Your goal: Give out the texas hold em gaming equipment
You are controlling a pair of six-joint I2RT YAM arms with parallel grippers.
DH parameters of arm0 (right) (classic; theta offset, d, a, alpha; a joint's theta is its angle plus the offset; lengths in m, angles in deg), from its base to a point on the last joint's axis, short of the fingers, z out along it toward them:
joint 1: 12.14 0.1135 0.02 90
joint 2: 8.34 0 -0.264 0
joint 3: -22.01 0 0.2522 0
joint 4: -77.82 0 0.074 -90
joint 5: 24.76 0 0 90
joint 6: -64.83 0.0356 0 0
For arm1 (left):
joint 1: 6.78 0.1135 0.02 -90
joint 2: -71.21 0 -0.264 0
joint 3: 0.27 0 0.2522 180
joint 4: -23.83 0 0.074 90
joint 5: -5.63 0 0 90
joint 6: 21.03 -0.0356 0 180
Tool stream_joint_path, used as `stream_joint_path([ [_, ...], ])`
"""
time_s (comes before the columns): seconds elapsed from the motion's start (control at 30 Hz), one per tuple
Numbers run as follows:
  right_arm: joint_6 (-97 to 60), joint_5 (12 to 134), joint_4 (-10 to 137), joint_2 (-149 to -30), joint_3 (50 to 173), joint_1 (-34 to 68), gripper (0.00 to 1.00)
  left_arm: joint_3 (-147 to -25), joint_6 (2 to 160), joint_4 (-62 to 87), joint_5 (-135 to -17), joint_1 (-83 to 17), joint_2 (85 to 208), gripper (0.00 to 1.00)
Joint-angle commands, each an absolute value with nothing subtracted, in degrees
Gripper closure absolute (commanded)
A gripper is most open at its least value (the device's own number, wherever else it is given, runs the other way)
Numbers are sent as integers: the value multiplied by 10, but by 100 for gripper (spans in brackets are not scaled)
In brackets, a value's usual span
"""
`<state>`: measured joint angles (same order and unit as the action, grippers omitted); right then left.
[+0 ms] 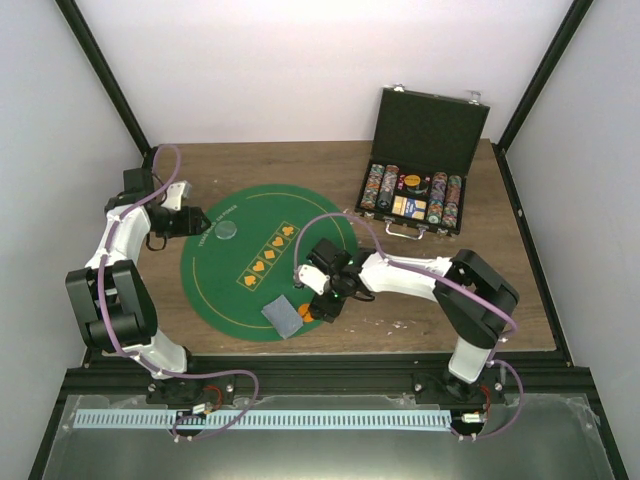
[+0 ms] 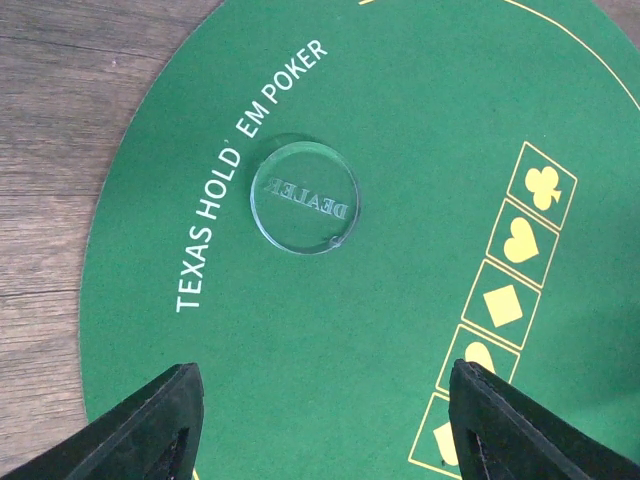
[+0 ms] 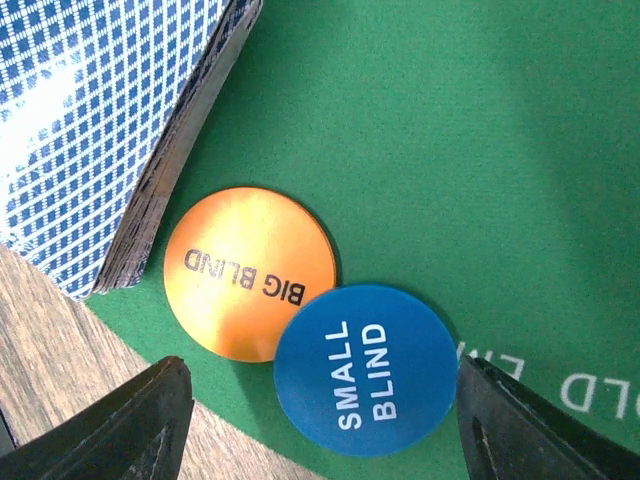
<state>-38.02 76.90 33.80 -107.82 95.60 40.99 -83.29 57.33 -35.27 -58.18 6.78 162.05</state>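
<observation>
A stack of blue-diamond-backed playing cards (image 3: pixel 90 120) lies at the near edge of the green mat (image 3: pixel 450 150). Beside it sits an orange "BIG BLIND" disc (image 3: pixel 240 265), and a blue "SMALL BLIND" disc (image 3: pixel 365 370) overlaps its rim. My right gripper (image 3: pixel 322 400) hovers open over the blue disc, one finger to each side and neither touching it. A clear "DEALER" disc (image 2: pixel 303 194) rests on the mat's left part. My left gripper (image 2: pixel 325 400) stands open just short of it, holding nothing. Striped poker chips (image 1: pixel 378 185) fill rows in the case. From above, the cards (image 1: pixel 283 316) lie left of my right gripper (image 1: pixel 318 300).
The black case (image 1: pixel 432 125) stands open at the back right of the wooden table (image 1: pixel 500 300), its lid upright. The round mat (image 1: pixel 225 290) covers the table's left half. My left gripper (image 1: pixel 190 222) is at the mat's left rim. Black frame posts rise at both back corners.
</observation>
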Motion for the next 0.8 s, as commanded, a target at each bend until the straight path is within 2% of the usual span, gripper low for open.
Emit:
stream_joint_path([
  [0.0, -391, 758, 352, -1092, 953, 414, 29, -825, 564, -350, -574, 68, 1611, 31],
  [0.17, -394, 718, 356, -1118, 955, 413, 38, -823, 564, -349, -575, 68, 1611, 31],
  [0.27, -392, 697, 355, -1124, 954, 414, 40, -823, 564, -348, -576, 68, 1610, 32],
  [0.47, -385, 650, 364, -1112, 942, 407, 52, -825, 564, -346, -577, 68, 1610, 32],
  [0.77, -382, 652, 375, -1129, 982, 338, 55, -826, 565, -346, -578, 67, 1610, 32],
])
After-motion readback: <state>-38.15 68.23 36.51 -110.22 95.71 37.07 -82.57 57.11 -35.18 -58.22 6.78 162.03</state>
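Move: The small blind button lies almost under my right hand, about 1 cm ahead and 2 cm below, with the big blind button about 3 cm to its left and 2 cm nearer me, partly against it. The card deck sits some 8 cm left and 1 cm back of that hand, at the same low level. From my left hand the small blind is about 31 cm right, 14 cm back and 12 cm lower. I sink my right hand about 1.5 cm while easing forward onto the small blind, closing my half-open fingers until they pinch its edges. Keeping that low height and grip, I slide it away from the big blind, forward and somewhat right, ending some 5 cm ahead of where I began, with the wrist tipping and turning slightly clockwise. ##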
